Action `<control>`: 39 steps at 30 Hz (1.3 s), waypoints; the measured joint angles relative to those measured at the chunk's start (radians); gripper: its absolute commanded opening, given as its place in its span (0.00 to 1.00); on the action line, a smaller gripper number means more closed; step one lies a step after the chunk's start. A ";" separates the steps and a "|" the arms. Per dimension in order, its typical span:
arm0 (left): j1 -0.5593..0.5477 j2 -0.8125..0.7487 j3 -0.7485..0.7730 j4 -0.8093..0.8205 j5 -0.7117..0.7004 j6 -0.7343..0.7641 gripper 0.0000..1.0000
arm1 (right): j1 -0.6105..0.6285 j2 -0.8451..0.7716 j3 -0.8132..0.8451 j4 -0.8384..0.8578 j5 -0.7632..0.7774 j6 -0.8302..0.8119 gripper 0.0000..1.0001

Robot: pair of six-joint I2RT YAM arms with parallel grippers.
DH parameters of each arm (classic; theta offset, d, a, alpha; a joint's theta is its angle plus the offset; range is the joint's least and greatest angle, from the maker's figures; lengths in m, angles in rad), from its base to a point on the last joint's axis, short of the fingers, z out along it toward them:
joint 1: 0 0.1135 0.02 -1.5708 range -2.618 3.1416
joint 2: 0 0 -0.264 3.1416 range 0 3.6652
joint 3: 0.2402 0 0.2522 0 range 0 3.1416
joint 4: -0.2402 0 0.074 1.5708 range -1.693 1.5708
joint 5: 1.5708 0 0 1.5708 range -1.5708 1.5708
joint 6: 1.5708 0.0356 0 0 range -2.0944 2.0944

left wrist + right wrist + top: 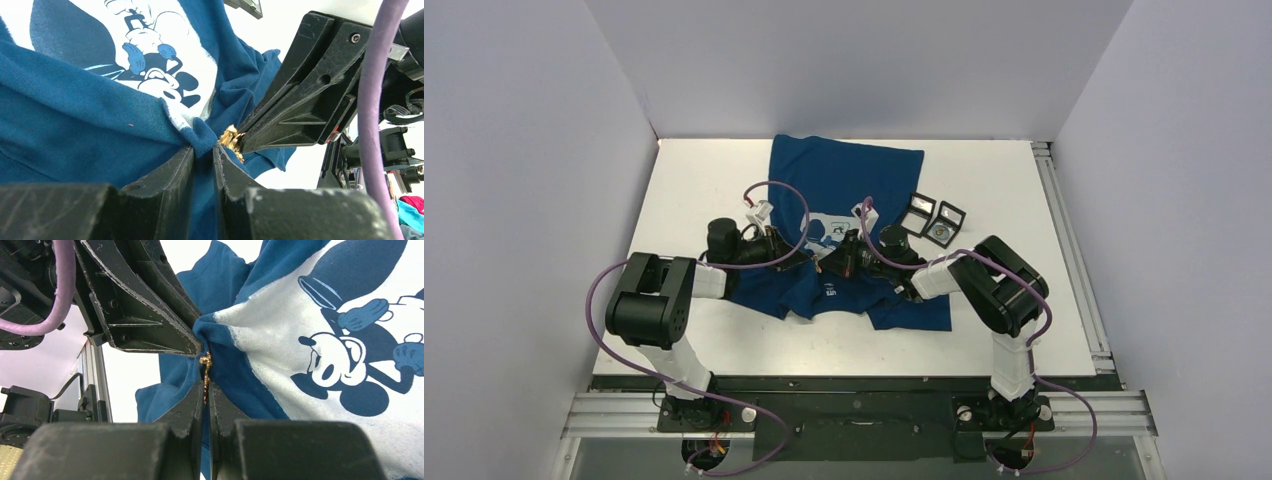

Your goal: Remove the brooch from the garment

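Observation:
The garment (844,170), a dark blue T-shirt with a pale cartoon-mouse print, lies rumpled mid-table. Both grippers meet at its bunched lower part. My left gripper (204,147) comes in from the left, and its jaws pinch a raised fold of the blue garment (75,115). The brooch (230,137), small and gold, sits just right of that fold. My right gripper (206,385) is shut on the brooch (205,360), which still touches the garment (280,260). From above, the left gripper (809,255) and the right gripper (842,262) are nearly tip to tip.
Two small open black boxes (917,210) (945,222) stand on the white table (704,190) right of the shirt. White walls close in three sides. A metal rail (1064,250) runs along the right edge.

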 measured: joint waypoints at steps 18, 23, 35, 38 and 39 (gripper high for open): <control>0.055 0.000 -0.003 -0.002 -0.003 -0.017 0.40 | -0.012 0.000 -0.003 -0.009 -0.005 -0.031 0.00; 0.065 0.000 -0.016 0.007 -0.002 -0.026 0.50 | -0.011 -0.009 -0.003 -0.082 0.000 -0.082 0.00; 0.065 0.000 -0.019 0.009 -0.002 -0.026 0.59 | -0.005 -0.069 0.000 -0.303 0.027 -0.238 0.00; 0.065 -0.001 -0.019 0.008 -0.002 -0.023 0.61 | -0.005 -0.069 0.004 -0.360 0.037 -0.269 0.00; 0.065 -0.002 -0.019 0.007 -0.002 -0.021 0.62 | -0.004 -0.069 0.006 -0.380 0.040 -0.281 0.00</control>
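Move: The left fingertips already pinch a garment fold; the brooch stands edge-on in the right fingertips, some 2 cm back and 2 cm to the right of the left hand, at about its height. From the right hand the brooch is level, barely 1 cm to the left. The small collar print lies about 7 cm below the right hand, 1 cm back and 1 cm right; the Mickey panel's middle is some 12 cm ahead, 1 cm right and 6 cm lower. The left hand first draws the pinched fold about 2 cm to its left, away from the brooch, with a slight forward drift, then opens its fingers well apart, lets go of the cloth and stays there. The right hand, shut on the brooch throughout, hardly stirs until the left begins to open, then sinks about 4.5 cm towards the collar print while going 3 cm right and a little back, tipping its fingers some 15 degrees further down. ##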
